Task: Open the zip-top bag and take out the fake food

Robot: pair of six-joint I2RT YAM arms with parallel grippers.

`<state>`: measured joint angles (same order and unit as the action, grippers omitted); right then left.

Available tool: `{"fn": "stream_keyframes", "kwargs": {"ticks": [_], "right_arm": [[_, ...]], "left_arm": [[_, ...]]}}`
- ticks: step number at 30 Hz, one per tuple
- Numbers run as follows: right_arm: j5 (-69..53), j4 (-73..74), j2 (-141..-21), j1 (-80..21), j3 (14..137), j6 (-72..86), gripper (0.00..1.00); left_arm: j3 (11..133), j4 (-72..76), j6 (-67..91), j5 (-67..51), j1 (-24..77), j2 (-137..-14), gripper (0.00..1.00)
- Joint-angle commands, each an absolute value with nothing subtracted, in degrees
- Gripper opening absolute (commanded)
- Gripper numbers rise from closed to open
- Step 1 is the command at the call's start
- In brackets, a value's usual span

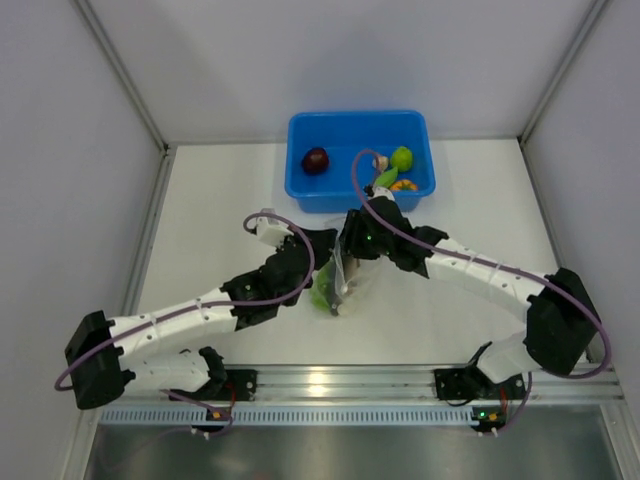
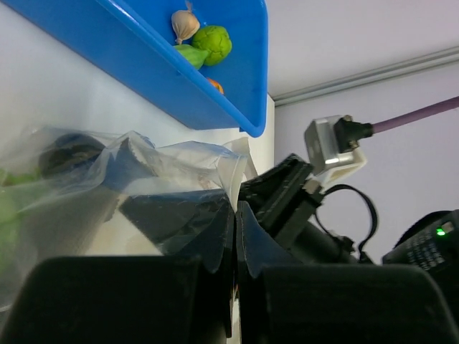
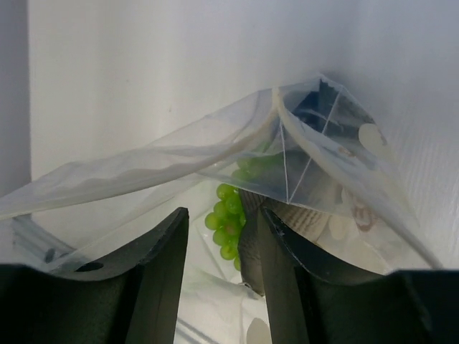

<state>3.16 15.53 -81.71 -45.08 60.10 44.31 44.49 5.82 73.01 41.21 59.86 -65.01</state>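
The clear zip-top bag (image 1: 350, 283) hangs upright between my two grippers at mid-table. My left gripper (image 2: 235, 209) is shut on a thin edge of the bag (image 2: 165, 168) near its mouth. My right gripper (image 3: 221, 215) stands open under the spread film of the bag (image 3: 215, 154), pointing into its mouth. Just beyond its fingertips lie the green grapes (image 3: 228, 218) and a dark long piece (image 3: 251, 247), both inside the bag. Other fake food lies in the blue bin (image 1: 300, 188): a dark maroon ball (image 1: 316, 159), a lime ball (image 1: 402, 157), a green pod (image 1: 385, 178) and an orange piece (image 1: 404, 184).
The blue bin (image 2: 143, 79) stands just behind the bag, close to both wrists. White walls close off the table at the back and both sides. A purple cable (image 1: 365, 190) from the right arm loops over the bin's front edge.
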Motion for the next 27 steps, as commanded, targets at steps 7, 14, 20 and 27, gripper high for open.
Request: {"fn": "stream_keyframes", "kwargs": {"ticks": [7, 14, 20, 27], "right_arm": [[11.9, 12.5, -90.2, -48.0, 63.0, 47.7, 0.44], [13.6, 12.5, -96.0, -48.4, 62.8, 47.1, 0.51], [14.0, 14.4, -100.0, -48.6, 64.2, 45.6, 0.66], [10.6, 12.6, -103.8, -48.8, 64.1, 45.0, 0.75]], "left_arm": [[47.5, 10.4, 78.8, 43.4, 60.9, -67.0, 0.00], [46.7, 10.4, 79.3, 43.1, 61.1, -67.2, 0.00], [45.9, 10.4, 79.1, 42.7, 61.1, -67.4, 0.00], [45.4, 10.4, 78.5, 42.5, 61.1, -67.3, 0.00]]}}
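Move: The grey fake fish in the bag lies some 13 cm below the open right fingers, about 2 cm back and 2 cm to their left. The green grapes are beside it, roughly 5 cm farther left and 1 cm nearer the base. The pinched bag rim is about 4 cm left of the right hand, level fore and aft, and 6 cm above. From the left hand the fish is about 2 cm back, 2 cm right and 21 cm below. The grey fish is what the right hand drops towards: it plunges about 11 cm almost straight down through the bag's mouth, slowing late. Its fingers tip some 15 degrees steeper and spread from half open to about three quarters, ending around the fish without closing. The left hand keeps its pinch on the rim, easing about 1 cm right, then sinking about 1 cm. ##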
